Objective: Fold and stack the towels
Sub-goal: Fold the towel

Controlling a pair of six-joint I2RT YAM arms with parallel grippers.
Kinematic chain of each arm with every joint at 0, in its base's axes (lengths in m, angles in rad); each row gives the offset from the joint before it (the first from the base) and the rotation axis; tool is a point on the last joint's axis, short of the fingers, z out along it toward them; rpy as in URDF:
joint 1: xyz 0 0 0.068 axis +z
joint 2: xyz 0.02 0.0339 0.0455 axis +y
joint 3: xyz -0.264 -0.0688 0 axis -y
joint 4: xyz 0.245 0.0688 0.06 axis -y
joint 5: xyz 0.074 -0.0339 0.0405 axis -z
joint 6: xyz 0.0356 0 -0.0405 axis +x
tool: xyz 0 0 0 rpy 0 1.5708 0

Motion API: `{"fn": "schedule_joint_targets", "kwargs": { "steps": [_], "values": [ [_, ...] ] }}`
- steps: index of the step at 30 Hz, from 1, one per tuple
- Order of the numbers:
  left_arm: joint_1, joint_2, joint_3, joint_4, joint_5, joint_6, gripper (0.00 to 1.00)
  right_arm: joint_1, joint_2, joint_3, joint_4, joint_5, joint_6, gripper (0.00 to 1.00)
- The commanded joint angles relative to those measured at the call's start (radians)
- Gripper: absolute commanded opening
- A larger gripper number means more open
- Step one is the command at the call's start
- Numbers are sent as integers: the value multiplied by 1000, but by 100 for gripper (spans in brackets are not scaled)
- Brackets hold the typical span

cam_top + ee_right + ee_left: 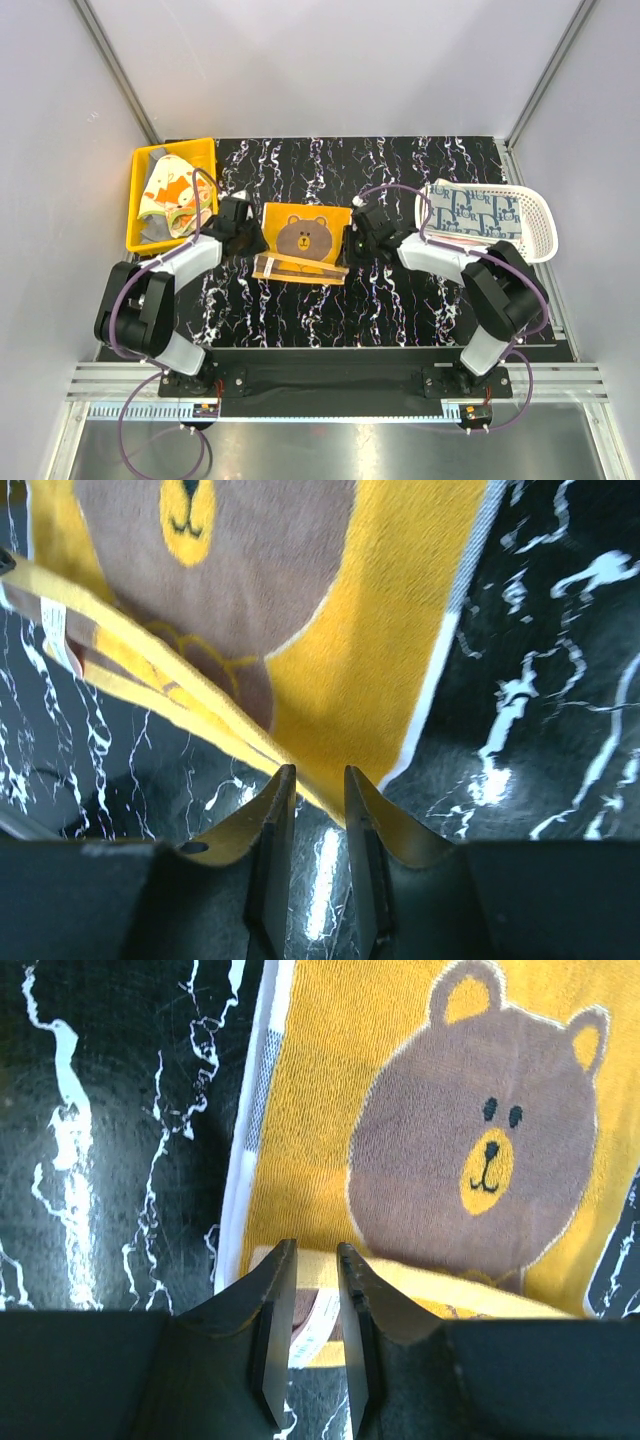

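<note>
A yellow towel with a brown bear face (302, 238) lies flat at the table's middle, and its near edge is folded up into a narrow strip (300, 268). My left gripper (256, 240) stands at the towel's left side. Its jaws (312, 1248) are a narrow gap apart, with the strip's end and a white label (318, 1320) showing in the gap. On the towel's right side, my right gripper (352, 240) is also narrowly open (315, 770), and the towel's corner (330, 805) lies at its tips. The bear towel (380, 630) fills the far part of the right wrist view.
A yellow bin (140, 200) at the back left holds crumpled orange-and-white and grey towels (172, 195). A white slotted basket (540, 235) at the right holds a folded blue-white patterned towel (480, 212). Black marbled tabletop (400, 290) surrounds the bear towel.
</note>
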State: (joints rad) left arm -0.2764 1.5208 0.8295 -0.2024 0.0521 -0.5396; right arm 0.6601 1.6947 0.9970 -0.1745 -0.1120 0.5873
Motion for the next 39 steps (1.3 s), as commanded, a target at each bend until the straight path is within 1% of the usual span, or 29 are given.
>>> {"fn": "schedule_joint_targets", "kwargs": {
  "steps": [1,4,7,14,15,17,18,20,21,22,24,25,26,28,29,32,34,35,39],
  "values": [
    [2,-56,-38,43,15,3,27,41,-27,-24,58,-48,17,33],
    [3,-89,-88,61,3,-13,27,76,2,-27,69,-54,14,32],
    [2,-132,-109,58,-6,-29,27,104,25,-37,78,-52,20,32],
    [3,-264,-122,18,-51,-65,28,115,-15,-81,81,-19,19,32],
    [3,-292,-119,5,-75,-72,28,115,-21,-84,78,-18,14,33],
    [3,-312,-122,8,-84,-79,31,113,-24,-84,67,-12,11,33],
    [3,-310,-118,11,-89,-79,32,113,-32,-86,67,-11,11,35],
    [3,-257,-80,11,-89,-72,32,115,-56,-87,72,-11,20,38],
    [3,-231,-66,9,-89,-65,32,113,-66,-84,70,-9,20,41],
    [3,-170,-53,11,-87,-63,32,115,-78,-83,66,-5,17,45],
    [-1,-111,-18,17,-93,-54,31,115,-108,-66,46,18,10,50],
    [-4,-84,-4,18,-100,-51,31,115,-116,-57,23,26,0,55],
    [-3,-26,9,17,-104,-46,31,115,-122,-49,14,50,0,56],
    [-12,27,54,0,-142,-37,31,113,-109,-9,-28,89,-6,57],
    [-15,80,68,-12,-181,-33,31,111,-81,11,-42,104,-12,57],
    [-32,140,99,-12,-208,-30,30,110,-11,103,-56,158,-35,58],
    [-50,157,103,-18,-219,-33,29,105,34,144,-56,172,-50,58],
    [-75,160,100,-25,-242,-39,29,101,86,191,-57,190,-55,57],
    [-133,148,44,-20,-285,-83,28,96,207,288,-76,201,-73,56]
  ]
}}
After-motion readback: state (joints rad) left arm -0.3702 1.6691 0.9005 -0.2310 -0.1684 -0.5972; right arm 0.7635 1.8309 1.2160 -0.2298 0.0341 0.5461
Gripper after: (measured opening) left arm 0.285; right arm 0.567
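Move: Back towards the robot from both pinched corners lies the towel's near edge: its left corner is about 5 cm back and 1 cm left of the left hand, its right corner about 5 cm straight back from the right hand, both some 4 cm lower. The bear's face lies about 10 cm right and 2 cm ahead of the left hand; the yellow bin is roughly 19 cm left and 12 cm ahead of that hand. The white basket stands some 30 cm right and 9 cm ahead of the right hand. Drawing the pinched edge back over the lower layer, the right hand goes about 5 cm back, some 3 cm left and down, then opens, rises clear and swings forward and left over the bear. The left hand backs up 3 cm, lifts about 5 cm and parts from the edge, then goes forward and down onto the towel near its left side, tilting about 10 degrees, its fingers barely changed. ##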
